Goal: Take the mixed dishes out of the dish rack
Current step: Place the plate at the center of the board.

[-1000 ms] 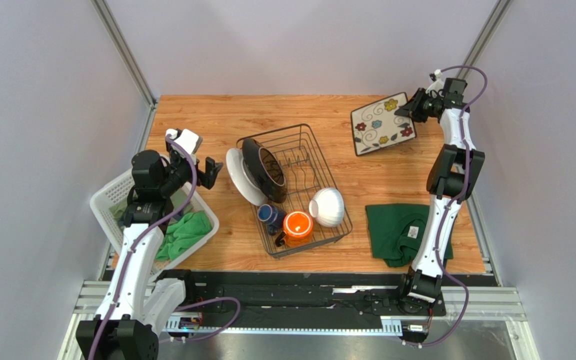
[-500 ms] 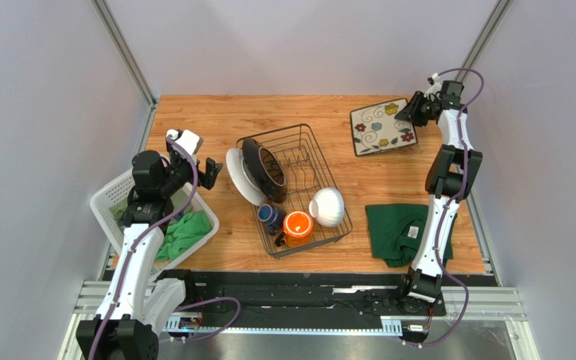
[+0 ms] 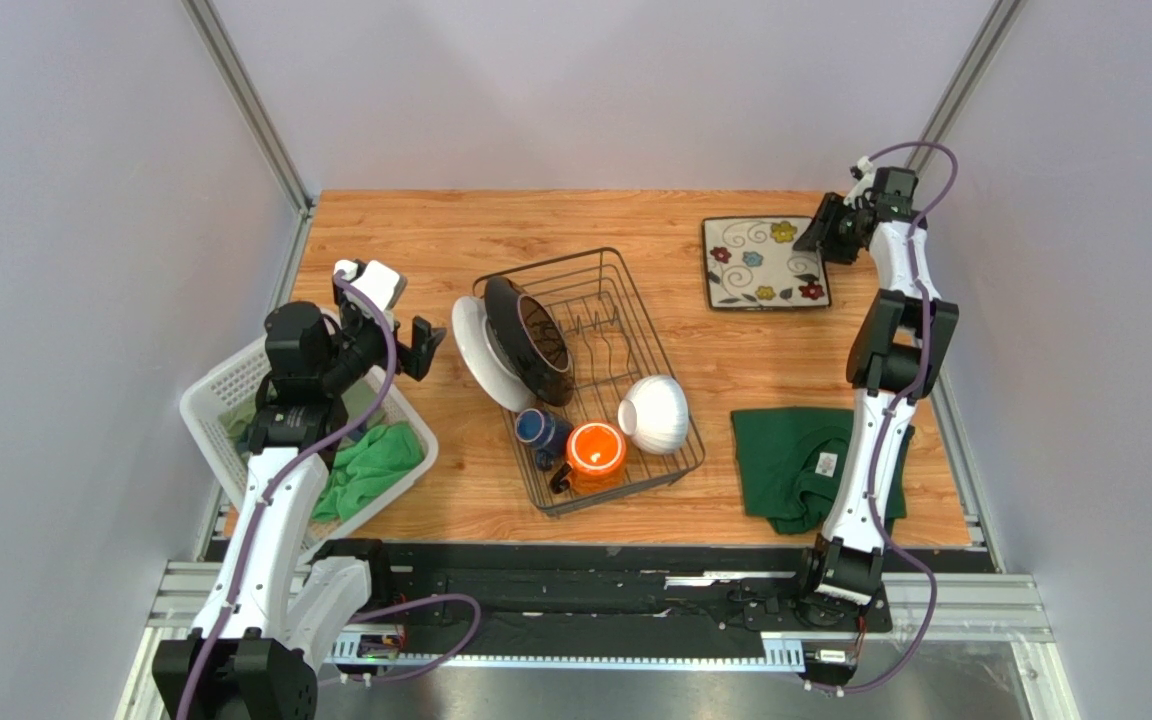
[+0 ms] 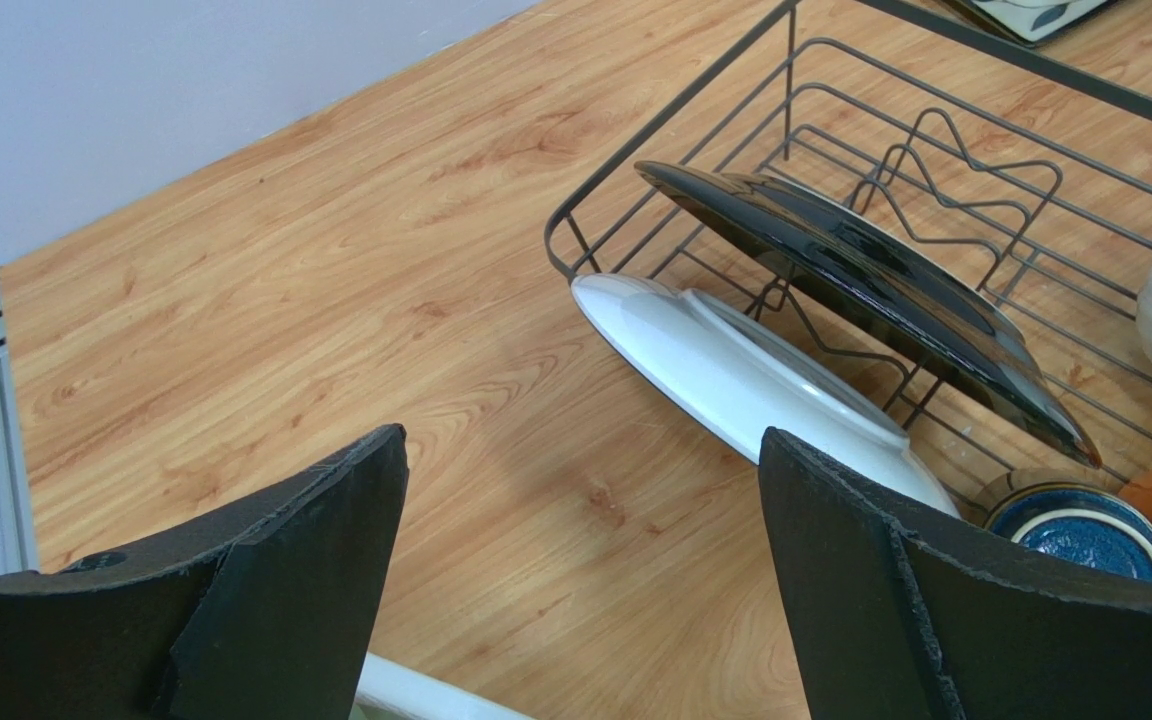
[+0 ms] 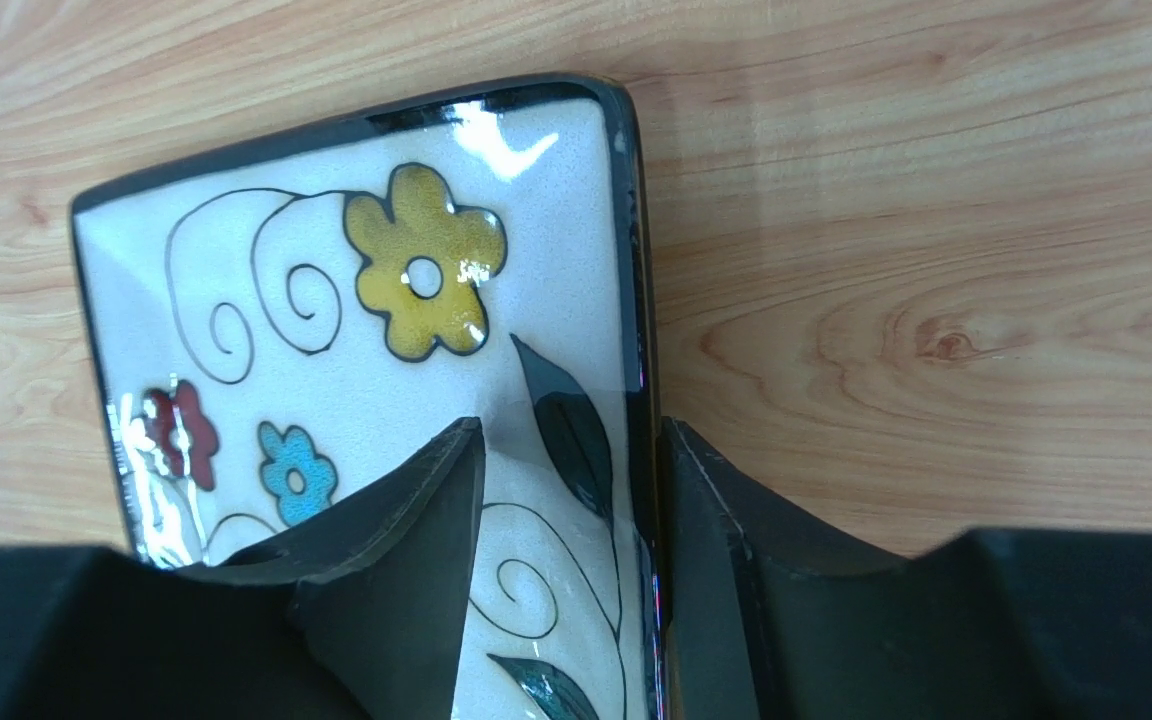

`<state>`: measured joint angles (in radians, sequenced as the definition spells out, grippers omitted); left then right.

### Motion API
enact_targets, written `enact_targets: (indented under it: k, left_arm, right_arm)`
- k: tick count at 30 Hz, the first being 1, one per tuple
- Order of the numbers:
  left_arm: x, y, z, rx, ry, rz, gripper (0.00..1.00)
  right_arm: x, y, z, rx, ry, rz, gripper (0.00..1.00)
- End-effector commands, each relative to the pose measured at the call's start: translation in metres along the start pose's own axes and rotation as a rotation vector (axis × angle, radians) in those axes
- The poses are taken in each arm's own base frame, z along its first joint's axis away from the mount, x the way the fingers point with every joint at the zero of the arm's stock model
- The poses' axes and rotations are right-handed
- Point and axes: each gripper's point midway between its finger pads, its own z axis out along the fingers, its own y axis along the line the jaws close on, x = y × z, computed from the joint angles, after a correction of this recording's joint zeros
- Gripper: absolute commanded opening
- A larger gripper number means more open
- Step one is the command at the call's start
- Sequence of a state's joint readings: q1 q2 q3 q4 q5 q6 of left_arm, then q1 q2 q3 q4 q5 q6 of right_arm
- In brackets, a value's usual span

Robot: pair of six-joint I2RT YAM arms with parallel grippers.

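The black wire dish rack [image 3: 639, 318] stands mid-table. It holds a dark round plate [image 3: 527, 339] on edge, a dark blue mug [image 3: 540, 432], an orange mug [image 3: 596, 450] and a white ribbed bowl [image 3: 656, 413]. A round white plate [image 3: 473, 354] leans at its left end. The square cream floral plate [image 3: 766, 263] lies flat at the back right. My right gripper [image 5: 570, 429] straddles its right rim, jaws partly apart, one finger over the face and one outside. My left gripper [image 3: 425, 342] is open and empty, left of the white plate [image 4: 732, 375].
A white slotted basket [image 3: 229, 398] with a green cloth [image 3: 372, 462] sits at the left edge. A dark green cloth [image 3: 800, 458] lies at the front right. Grey walls close in the table on three sides.
The floral plate has gone from tilted in my right gripper to lying flat on the table. The left arm has not moved.
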<state>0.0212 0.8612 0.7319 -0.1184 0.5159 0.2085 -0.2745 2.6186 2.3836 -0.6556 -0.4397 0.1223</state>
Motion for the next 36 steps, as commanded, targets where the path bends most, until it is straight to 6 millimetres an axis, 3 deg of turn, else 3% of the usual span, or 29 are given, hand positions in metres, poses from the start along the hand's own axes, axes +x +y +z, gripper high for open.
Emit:
enact_targets:
  k: [1, 15, 28, 32, 33, 36]
  left_arm:
    - [-0.009, 0.0, 0.0, 0.008, -0.037, 0.043, 0.95]
    - [-0.01, 0.0, 0.0, 0.007, -0.034, 0.038, 0.95]
    - [-0.012, 0.007, -0.002, -0.035, -0.033, 0.029, 0.95]
    - [-0.015, 0.008, -0.005, -0.049, -0.039, 0.034, 0.95]
    - [-0.016, 0.009, -0.005, -0.053, -0.041, 0.035, 0.95]
    - [-0.017, 0.013, -0.006, -0.077, -0.043, 0.033, 0.95]
  right_arm:
    - [-0.029, 0.018, -0.005, 0.019, -0.077, -0.085, 0.5]
    - [-0.034, 0.01, -0.012, 0.113, -0.098, -0.076, 0.56]
    - [-0.049, 0.017, -0.05, 0.241, -0.173, -0.097, 0.71]
    - [-0.055, 0.03, -0.063, 0.253, -0.188, -0.14, 0.72]
    - [-0.064, 0.037, -0.077, 0.259, -0.217, -0.154, 0.72]
    - [-0.064, 0.05, -0.09, 0.281, -0.236, -0.224, 0.72]
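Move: The plate already lies on the table, its right rim between the right hand's fingertips; its middle is about 10 cm to this hand's left, 2 cm back and 2 cm below. The green cloth lies some 37 cm back and 7 cm left of the hand, and the dish rack's middle about 23 cm back and 40 cm left. From the idle left hand the plate is roughly 27 cm ahead, 55 cm right and 22 cm below. The right hand stays low at the middle of the plate's right rim, sinking barely half a centimetre while its half-open fingers, one inside over the plate and one against the outer edge, spread wider. Then it draws back about 2 cm and rises some 4 cm, away from the plate, still opening for most of that way, with the wrist rolling about 15 degrees so that its left side dips, and the fingers come free of the rim. ##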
